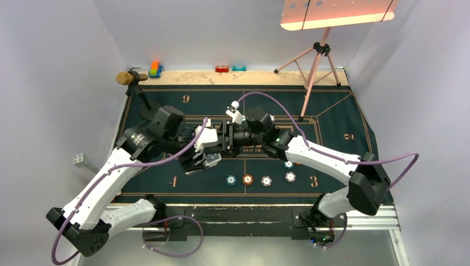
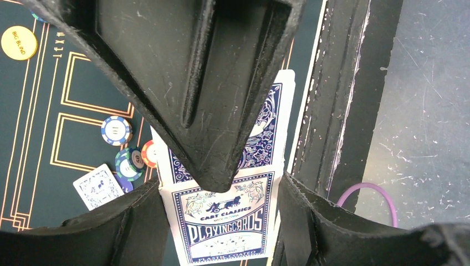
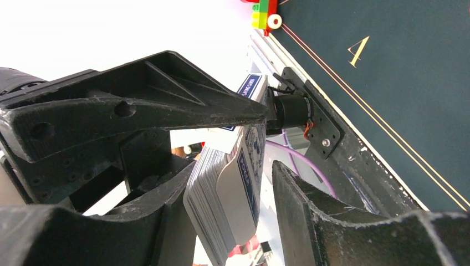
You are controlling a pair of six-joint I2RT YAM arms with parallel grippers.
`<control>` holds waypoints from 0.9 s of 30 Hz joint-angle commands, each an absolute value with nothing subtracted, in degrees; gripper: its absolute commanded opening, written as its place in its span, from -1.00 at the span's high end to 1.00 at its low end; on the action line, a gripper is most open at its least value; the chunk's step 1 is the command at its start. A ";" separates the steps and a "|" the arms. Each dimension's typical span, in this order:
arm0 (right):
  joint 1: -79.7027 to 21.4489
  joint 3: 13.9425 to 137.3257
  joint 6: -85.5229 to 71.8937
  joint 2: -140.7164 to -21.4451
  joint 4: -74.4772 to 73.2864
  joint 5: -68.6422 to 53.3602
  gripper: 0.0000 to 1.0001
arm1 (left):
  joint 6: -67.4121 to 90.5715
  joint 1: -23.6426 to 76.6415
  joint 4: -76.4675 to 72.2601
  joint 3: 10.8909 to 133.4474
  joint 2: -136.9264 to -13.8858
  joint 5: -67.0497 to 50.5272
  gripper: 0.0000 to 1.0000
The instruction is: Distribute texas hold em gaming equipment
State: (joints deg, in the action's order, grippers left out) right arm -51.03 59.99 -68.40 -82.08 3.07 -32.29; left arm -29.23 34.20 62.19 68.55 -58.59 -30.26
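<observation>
A blue and white playing-card pack (image 2: 221, 233) hangs above the mat's middle left, and my left gripper (image 2: 219, 213) is shut on its two sides. My right gripper (image 3: 233, 183) is open around the same pack (image 3: 221, 210). The cards' edges lean on its left finger, and a gap shows before the right finger (image 3: 299, 210). Both grippers meet over the mat's middle left (image 1: 213, 147). Chips lie in a row on the mat: teal (image 1: 231, 180), orange (image 1: 248, 179) and white (image 1: 266, 180). A yellow Big Blind disc (image 2: 18, 42) and one face-up card (image 2: 98, 187) lie on the mat.
The dark green mat (image 1: 332, 127) covers the table. A pink tripod (image 1: 313, 72) stands at the back right. Small toys (image 1: 155, 69) (image 1: 222, 68) line the back edge. The black table rail (image 2: 343, 111) runs just beside the pack, and a purple cable (image 2: 366, 191) loops past it.
</observation>
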 commanded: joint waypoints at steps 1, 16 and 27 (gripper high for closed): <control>-51.79 59.91 -67.85 -79.90 4.80 -32.24 -0.02 | -27.97 34.34 60.47 69.74 -59.22 -29.46 -0.17; -53.44 61.12 -67.60 -83.32 5.68 -34.42 0.80 | -26.27 34.32 62.88 76.23 -64.93 -28.73 -0.39; -49.49 58.20 -66.53 -80.02 5.02 -35.02 0.85 | -25.65 33.53 67.36 77.98 -56.98 -19.88 -1.00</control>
State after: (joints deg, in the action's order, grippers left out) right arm -51.55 58.94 -67.02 -83.57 3.31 -33.19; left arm -26.28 34.17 66.65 74.89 -61.39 -25.43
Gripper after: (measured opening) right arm 0.221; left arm 0.996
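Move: The card deck is in the left gripper, its middle some 2 cm to the right of that hand and 2 cm below it. For the right hand it is practically between the half-open fingers, about 1 cm to their left. From the right hand, a teal chip lies on the mat roughly 2 cm back, 5 cm right and 20 cm below. At that same depth, an orange chip in the laid-out group lies about 7 cm ahead and 6 cm left. The right fingers close on the card deck's flat faces, one above and one below, and pinch it while that hand sinks about 2 cm. The left hand keeps its hold on the deck's edges, dipping about 1 cm and tilting slightly; only once the right grip is shut does it open wide, let go and rise some 2.5 cm. ##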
